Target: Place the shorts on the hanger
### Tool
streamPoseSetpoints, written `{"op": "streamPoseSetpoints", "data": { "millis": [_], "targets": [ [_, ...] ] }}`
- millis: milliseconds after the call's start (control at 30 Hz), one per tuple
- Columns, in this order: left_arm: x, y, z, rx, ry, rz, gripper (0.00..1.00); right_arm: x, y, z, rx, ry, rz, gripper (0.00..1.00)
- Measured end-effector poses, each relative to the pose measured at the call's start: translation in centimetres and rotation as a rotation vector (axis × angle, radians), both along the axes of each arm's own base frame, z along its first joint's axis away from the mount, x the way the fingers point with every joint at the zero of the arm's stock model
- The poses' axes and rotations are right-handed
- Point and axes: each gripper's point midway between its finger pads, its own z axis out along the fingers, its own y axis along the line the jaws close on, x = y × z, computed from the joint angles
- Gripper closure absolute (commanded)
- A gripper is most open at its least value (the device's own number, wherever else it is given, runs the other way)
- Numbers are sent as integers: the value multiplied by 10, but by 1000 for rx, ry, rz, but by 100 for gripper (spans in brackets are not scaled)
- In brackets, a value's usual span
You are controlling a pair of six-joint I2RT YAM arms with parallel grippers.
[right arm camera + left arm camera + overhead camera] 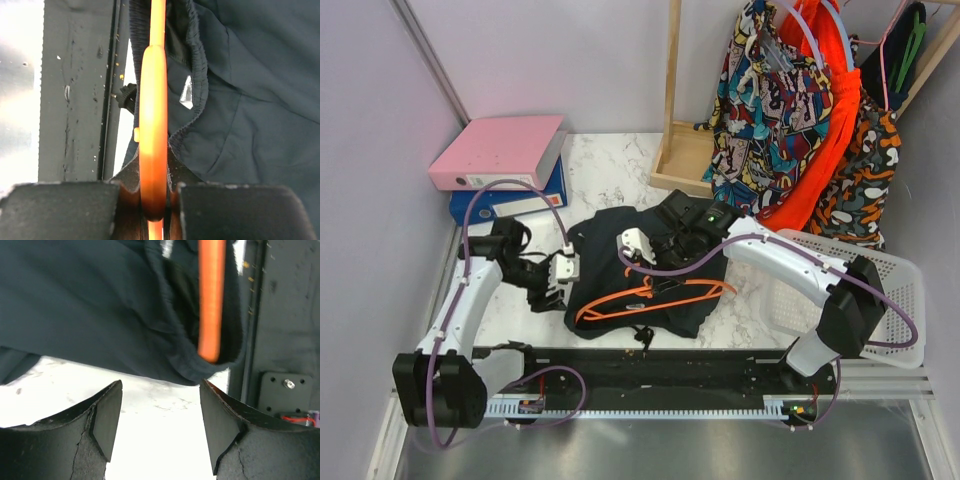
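The black shorts point(620, 262) lie crumpled on the marble table in the top view. The orange hanger point(650, 296) lies across their near part. My right gripper point(658, 270) is shut on the hanger; in the right wrist view the orange bar point(153, 115) runs straight between my closed jaws point(153, 200), with the shorts' fabric point(250, 100) beside it on the right. My left gripper point(550, 288) is open and empty at the shorts' left edge. In the left wrist view its jaws point(161, 386) stand wide apart over bare table, just short of the shorts' waistband point(125, 315) and the hanger bar point(211, 300).
A pink binder point(500, 150) on a blue binder point(505, 205) lies at the back left. A wooden rack point(682, 150) stands behind with a comic-print garment point(770, 100) and an orange garment point(830, 150). A white basket point(885, 285) is at right. A black rail point(660, 370) lines the near edge.
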Motion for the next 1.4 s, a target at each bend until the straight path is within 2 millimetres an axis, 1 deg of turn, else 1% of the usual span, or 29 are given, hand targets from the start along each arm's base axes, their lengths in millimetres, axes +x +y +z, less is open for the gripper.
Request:
{"op": "streamPoseSetpoints", "data": {
  "millis": [133,267,400,467,633,733,800,900,933,1000,1033,1133,1233,1400],
  "targets": [
    [-21,3,-13,20,-1,-54,27,0,-5,-4,-36,-21,1,100],
    [-39,1,-26,46,12,-122,27,-5,-10,-9,-80,-34,15,100],
    [-51,-2,-43,88,30,-199,28,-13,-2,-10,-88,-51,34,100],
    [-54,-2,-51,111,29,-219,29,-15,4,-11,-78,-63,29,100],
    [-57,3,-71,168,14,-235,32,-18,7,-29,-92,-79,0,100],
    [-58,6,-80,194,2,-244,31,-15,11,-30,-80,-98,-13,100],
    [-58,6,-83,196,-6,-249,31,-13,12,-30,-67,-114,-18,100],
    [-59,3,-87,194,-34,-265,37,-14,9,-33,-55,-132,-23,100],
    [-59,3,-89,198,-42,-271,42,-15,7,-35,-54,-136,-24,100],
    [-60,1,-94,204,-52,-288,47,-15,6,-38,-55,-138,-24,100],
    [-60,0,-97,207,-55,-293,54,-15,7,-39,-50,-142,-24,100],
    [-54,-3,-101,212,-68,-285,63,-15,6,-40,-41,-147,-24,100],
    [-50,-5,-101,207,-68,-257,69,-16,6,-40,-37,-150,-24,100],
    [-48,-11,-95,172,-73,-206,72,-17,4,-38,-33,-153,-22,100]
  ]
}}
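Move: The waistband's left corner, with the hanger's left end just inside, lies about 4 cm back, 3 cm to the right and some 8 cm below the open left gripper; that hanger end is roughly 2 cm farther right than the corner. The right gripper holds the hanger over the waistband opening, whose middle is about 1 cm back, 3 cm left and 13 cm below it. From the right gripper, the drawstring lies some 4 cm back, 4 cm left and 15 cm down. Bring the left gripper down about 10 cm and back some 5 cm onto the left corner of the waistband, drawing back early and then sinking nearly straight, fingers turning about 10 degrees clockwise and steeper. Close on the fabric just outside the hanger's end and pinch it. Meanwhile lower the still-gripped hanger with the right hand, about 4 cm down and slightly back. ##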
